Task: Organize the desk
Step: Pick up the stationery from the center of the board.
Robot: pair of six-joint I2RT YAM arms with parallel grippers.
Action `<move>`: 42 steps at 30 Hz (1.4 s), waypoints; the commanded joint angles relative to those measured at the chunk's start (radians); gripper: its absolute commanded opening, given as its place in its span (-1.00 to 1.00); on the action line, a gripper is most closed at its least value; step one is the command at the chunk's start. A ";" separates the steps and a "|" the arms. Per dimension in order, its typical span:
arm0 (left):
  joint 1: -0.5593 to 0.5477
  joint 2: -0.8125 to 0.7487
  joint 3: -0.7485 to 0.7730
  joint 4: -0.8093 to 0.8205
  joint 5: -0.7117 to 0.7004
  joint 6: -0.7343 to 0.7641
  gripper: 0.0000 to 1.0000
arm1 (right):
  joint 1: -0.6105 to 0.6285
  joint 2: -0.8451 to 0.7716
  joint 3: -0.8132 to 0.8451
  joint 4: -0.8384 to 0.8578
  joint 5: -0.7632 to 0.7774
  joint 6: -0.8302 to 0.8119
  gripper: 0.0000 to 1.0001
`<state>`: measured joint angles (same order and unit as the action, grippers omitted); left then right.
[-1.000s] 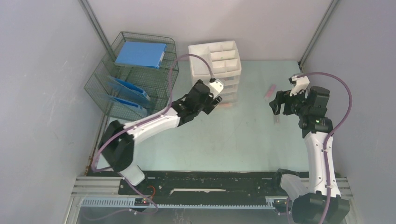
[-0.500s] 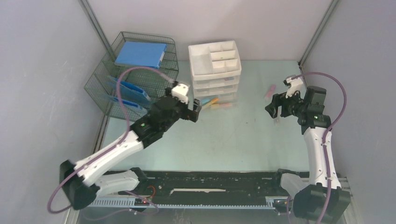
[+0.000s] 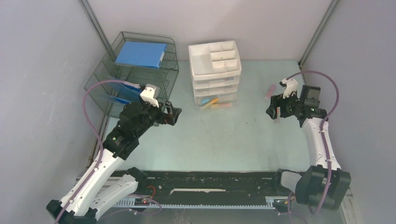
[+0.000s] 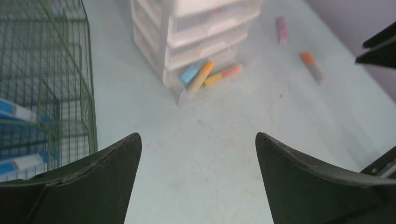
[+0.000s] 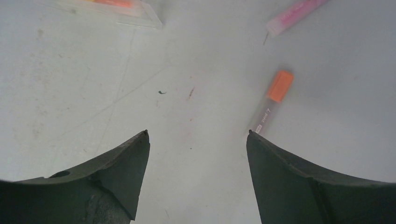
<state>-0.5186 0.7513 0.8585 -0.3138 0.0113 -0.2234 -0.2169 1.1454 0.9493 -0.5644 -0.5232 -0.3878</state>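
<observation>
The pale mint-green desk point(image 3: 224, 140) holds a white drawer unit point(image 3: 215, 70) whose clear bottom drawer point(image 3: 217, 103) stands pulled out with several coloured markers in it. My left gripper point(image 3: 173, 115) hangs open and empty over bare desk, left of and short of that drawer point(image 4: 205, 77). My right gripper point(image 3: 273, 109) is open and empty well above the desk. An orange-capped pen point(image 5: 273, 102) lies just beyond its right fingertip point(image 5: 254, 140), and a pink marker point(image 5: 294, 14) lies farther off. The left wrist view shows the same orange-capped pen point(image 4: 310, 65) and pink marker point(image 4: 281, 29).
A green wire rack point(image 3: 135, 74) holding blue folders stands at the back left, close to my left arm; its mesh point(image 4: 56, 84) fills the left of the left wrist view. Grey walls close in both sides. A black rail point(image 3: 210, 182) runs along the near edge.
My left arm has drawn back from the drawer unit toward the left and near side, its jaws opening wider. The right gripper has come down some way toward the desk.
</observation>
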 commanded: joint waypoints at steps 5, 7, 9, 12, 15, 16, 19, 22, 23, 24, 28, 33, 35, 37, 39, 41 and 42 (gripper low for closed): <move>0.017 -0.038 -0.050 -0.068 0.031 0.092 1.00 | -0.027 0.125 -0.001 0.053 0.149 0.006 0.65; 0.017 -0.057 -0.063 -0.068 0.026 0.091 1.00 | -0.027 0.154 -0.016 0.106 0.191 0.027 0.65; 0.017 -0.068 -0.074 -0.061 0.033 0.090 1.00 | -0.028 0.185 -0.025 0.143 0.231 0.053 0.66; 0.017 -0.057 -0.070 -0.061 0.033 0.091 1.00 | -0.026 0.253 -0.024 0.206 0.295 0.122 0.66; 0.017 -0.045 -0.071 -0.061 0.026 0.094 1.00 | -0.012 0.332 -0.009 0.243 0.366 0.191 0.64; 0.017 -0.044 -0.072 -0.061 0.021 0.094 1.00 | 0.000 0.360 0.004 0.240 0.394 0.209 0.63; 0.017 -0.043 -0.074 -0.061 0.010 0.099 1.00 | 0.033 0.436 0.055 0.204 0.445 0.232 0.58; 0.017 -0.046 -0.076 -0.064 -0.001 0.101 1.00 | 0.039 0.492 0.097 0.189 0.438 0.243 0.51; 0.017 -0.048 -0.077 -0.063 -0.003 0.101 1.00 | 0.039 0.515 0.115 0.178 0.445 0.244 0.49; 0.017 -0.049 -0.079 -0.063 -0.004 0.100 1.00 | 0.039 0.536 0.135 0.167 0.451 0.240 0.47; 0.018 -0.045 -0.078 -0.063 0.002 0.101 1.00 | 0.041 0.611 0.187 0.158 0.468 0.221 0.31; 0.019 -0.042 -0.078 -0.064 0.010 0.101 1.00 | 0.045 0.659 0.230 0.149 0.515 0.211 0.26; 0.019 -0.043 -0.078 -0.062 0.012 0.101 1.00 | 0.047 0.669 0.232 0.150 0.517 0.210 0.23; 0.019 -0.043 -0.078 -0.063 0.013 0.101 1.00 | 0.056 0.681 0.231 0.146 0.522 0.200 0.17; 0.019 -0.045 -0.078 -0.063 0.015 0.101 1.00 | 0.066 0.691 0.231 0.147 0.549 0.189 0.15; 0.019 -0.048 -0.079 -0.064 0.015 0.101 1.00 | 0.074 0.698 0.231 0.148 0.559 0.183 0.13; 0.019 -0.049 -0.079 -0.064 0.015 0.101 1.00 | 0.077 0.701 0.231 0.144 0.558 0.182 0.13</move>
<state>-0.5072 0.7132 0.7872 -0.3923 0.0223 -0.1478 -0.1600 1.8313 1.1492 -0.4091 -0.0025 -0.1837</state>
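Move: Lying about 8 cm ahead of the right hand, some 8 cm to its right and 17 cm below is the orange-capped highlighter, cap end farther out. The pink highlighter lies some 14 cm beyond it and 4 cm more to the left; the open bottom drawer is roughly 15 cm ahead of the hand and 27 cm to its left. From the left hand, the orange-capped highlighter is about 18 cm ahead, 56 cm right and 30 cm below. Sinking some 15 cm onto the orange-capped highlighter, the right hand also goes about 7 cm forward and as far right, the forward part mostly late. Its fingers tip more steeply down and turn some 25 degrees clockwise to line up with the barrel, closing partway to straddle it near the cap. The left hand settles 4 cm lower, fingers wide open. ##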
